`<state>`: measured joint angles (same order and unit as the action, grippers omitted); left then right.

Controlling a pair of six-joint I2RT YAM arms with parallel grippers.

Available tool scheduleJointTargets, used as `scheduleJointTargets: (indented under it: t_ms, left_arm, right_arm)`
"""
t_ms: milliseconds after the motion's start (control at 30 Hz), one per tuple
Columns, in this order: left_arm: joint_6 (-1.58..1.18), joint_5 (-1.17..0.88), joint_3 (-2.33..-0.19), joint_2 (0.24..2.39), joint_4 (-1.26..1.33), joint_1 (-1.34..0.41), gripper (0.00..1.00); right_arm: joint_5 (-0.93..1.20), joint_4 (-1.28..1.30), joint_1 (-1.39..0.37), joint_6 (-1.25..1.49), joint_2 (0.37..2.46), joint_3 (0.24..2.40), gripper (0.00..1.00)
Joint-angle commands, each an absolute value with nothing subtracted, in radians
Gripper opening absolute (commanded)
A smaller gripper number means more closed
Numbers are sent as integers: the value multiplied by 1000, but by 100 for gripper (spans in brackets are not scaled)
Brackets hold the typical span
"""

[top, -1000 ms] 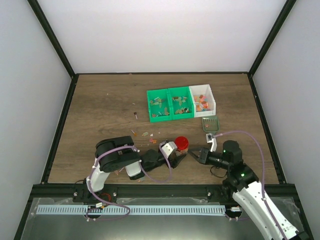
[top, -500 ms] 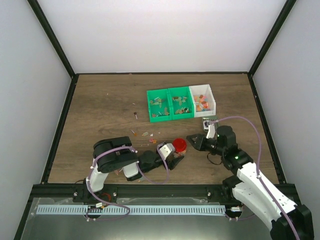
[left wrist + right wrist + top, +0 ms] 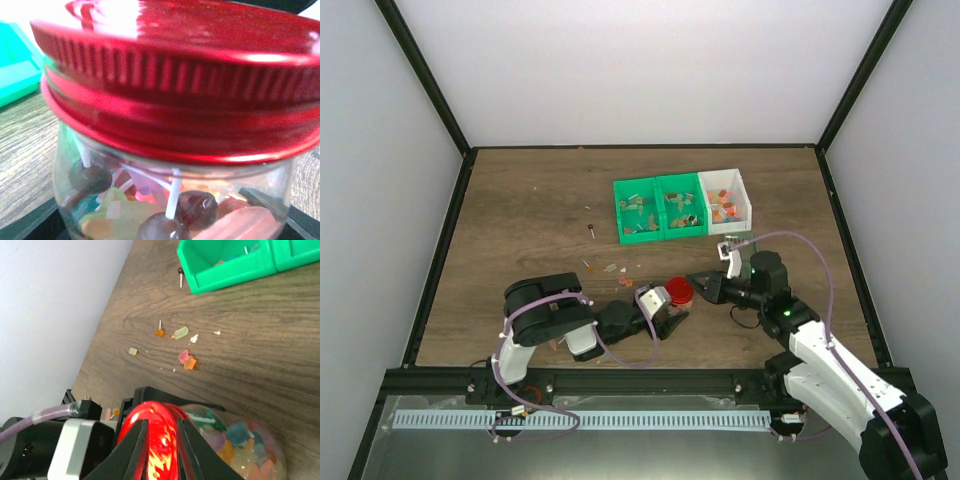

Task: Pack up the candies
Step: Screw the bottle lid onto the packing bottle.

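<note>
A clear glass jar [image 3: 677,299] with a red lid [image 3: 680,288] stands at the table's near middle. My left gripper [image 3: 672,312] is shut on the jar's body. In the left wrist view the lid [image 3: 175,75] fills the top, and candies [image 3: 210,207] and lollipops show through the glass below. My right gripper [image 3: 704,287] reaches in from the right. In the right wrist view its fingertips [image 3: 142,426] stand slightly apart over the lid's [image 3: 159,460] top face, with candies [image 3: 240,440] visible in the jar beside it. More loose candies [image 3: 615,268] lie left of the jar.
Two green bins [image 3: 660,208] and a white bin [image 3: 745,198] holding sweets stand behind the jar. A lollipop [image 3: 591,231] lies left of the bins. Pink and orange sweets [image 3: 186,360] are scattered on the wood between the jar and the green bin [image 3: 225,265].
My right gripper has moved a little forward, still at the jar's right side by its lid. The left gripper and jar have shifted only slightly.
</note>
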<state>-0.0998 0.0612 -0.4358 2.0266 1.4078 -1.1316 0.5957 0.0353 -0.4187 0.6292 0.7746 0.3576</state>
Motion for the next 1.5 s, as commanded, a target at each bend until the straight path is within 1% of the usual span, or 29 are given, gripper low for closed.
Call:
scheduleJointTargets:
  t_ms: [0, 100, 200, 267, 300, 367, 400, 600, 667, 800, 833, 867, 900, 933, 1067, 1200, 1300, 1467]
  left_arm:
    - [-90, 9, -431, 2025, 1307, -1131, 78]
    - [-85, 14, -425, 2026, 1313, -1131, 78]
    - [-83, 15, -421, 2025, 1313, -1131, 78]
    - [-84, 14, -419, 2027, 1312, -1131, 78]
    - [-85, 14, -418, 2028, 1313, -1131, 78]
    - [-86, 17, -417, 2026, 1313, -1131, 78]
    - [-86, 18, -417, 2028, 1313, -1131, 78]
    - [-90, 32, -421, 2026, 1302, -1131, 78]
    - [-94, 39, -431, 2024, 1275, -1130, 78]
    - [-104, 58, -445, 2020, 1246, -1128, 77]
    - [-106, 58, -445, 2020, 1248, -1127, 77]
    - [-107, 56, -445, 2019, 1249, -1126, 77]
    - [-107, 50, -446, 2019, 1249, -1126, 77]
    - [-109, 43, -447, 2019, 1248, -1126, 77]
    - [-112, 19, -451, 2023, 1248, -1127, 77]
    - [-114, 3, -451, 2027, 1245, -1126, 77]
    - [-114, -3, -449, 2029, 1246, -1126, 77]
    - [-116, -10, -448, 2038, 1253, -1126, 77]
  right_arm:
    - [628, 7, -425, 652, 739, 312, 19]
    - [615, 3, -425, 648, 727, 299, 27]
    - [611, -6, -425, 641, 762, 312, 32]
    - [607, -16, -425, 634, 790, 322, 33]
    - [611, -22, -425, 626, 806, 329, 32]
    - [616, -28, -425, 614, 835, 345, 23]
    - [621, -31, -425, 610, 848, 350, 21]
    - [666, -31, -426, 610, 876, 329, 9]
    - [677, -26, -426, 615, 864, 309, 7]
    - [687, -7, -429, 630, 813, 266, 7]
    - [686, 2, -430, 630, 797, 258, 9]
    - [681, 18, -431, 624, 775, 253, 14]
    - [674, 34, -431, 615, 758, 251, 26]
    - [664, 51, -430, 607, 742, 251, 33]
    - [614, 89, -430, 575, 711, 276, 35]
    - [580, 96, -432, 540, 739, 310, 36]
    - [551, 101, -430, 518, 760, 346, 39]
    - [516, 84, -430, 490, 796, 393, 40]
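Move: The bottle lid sits on the bottle some 4 cm below the right hand, about 2 cm back and 2 cm to its left. From the left hand, whose fingers are already around the bottle, the lid is about 5 cm above and 1 cm ahead. From the right hand, the green box is roughly 16 cm ahead and 7 cm left; the green scoop about 8 cm ahead and 11 cm right. Right hand sinks about 2 cm towards the lid, its fingers opening partway; the left keeps holding the bottle. ##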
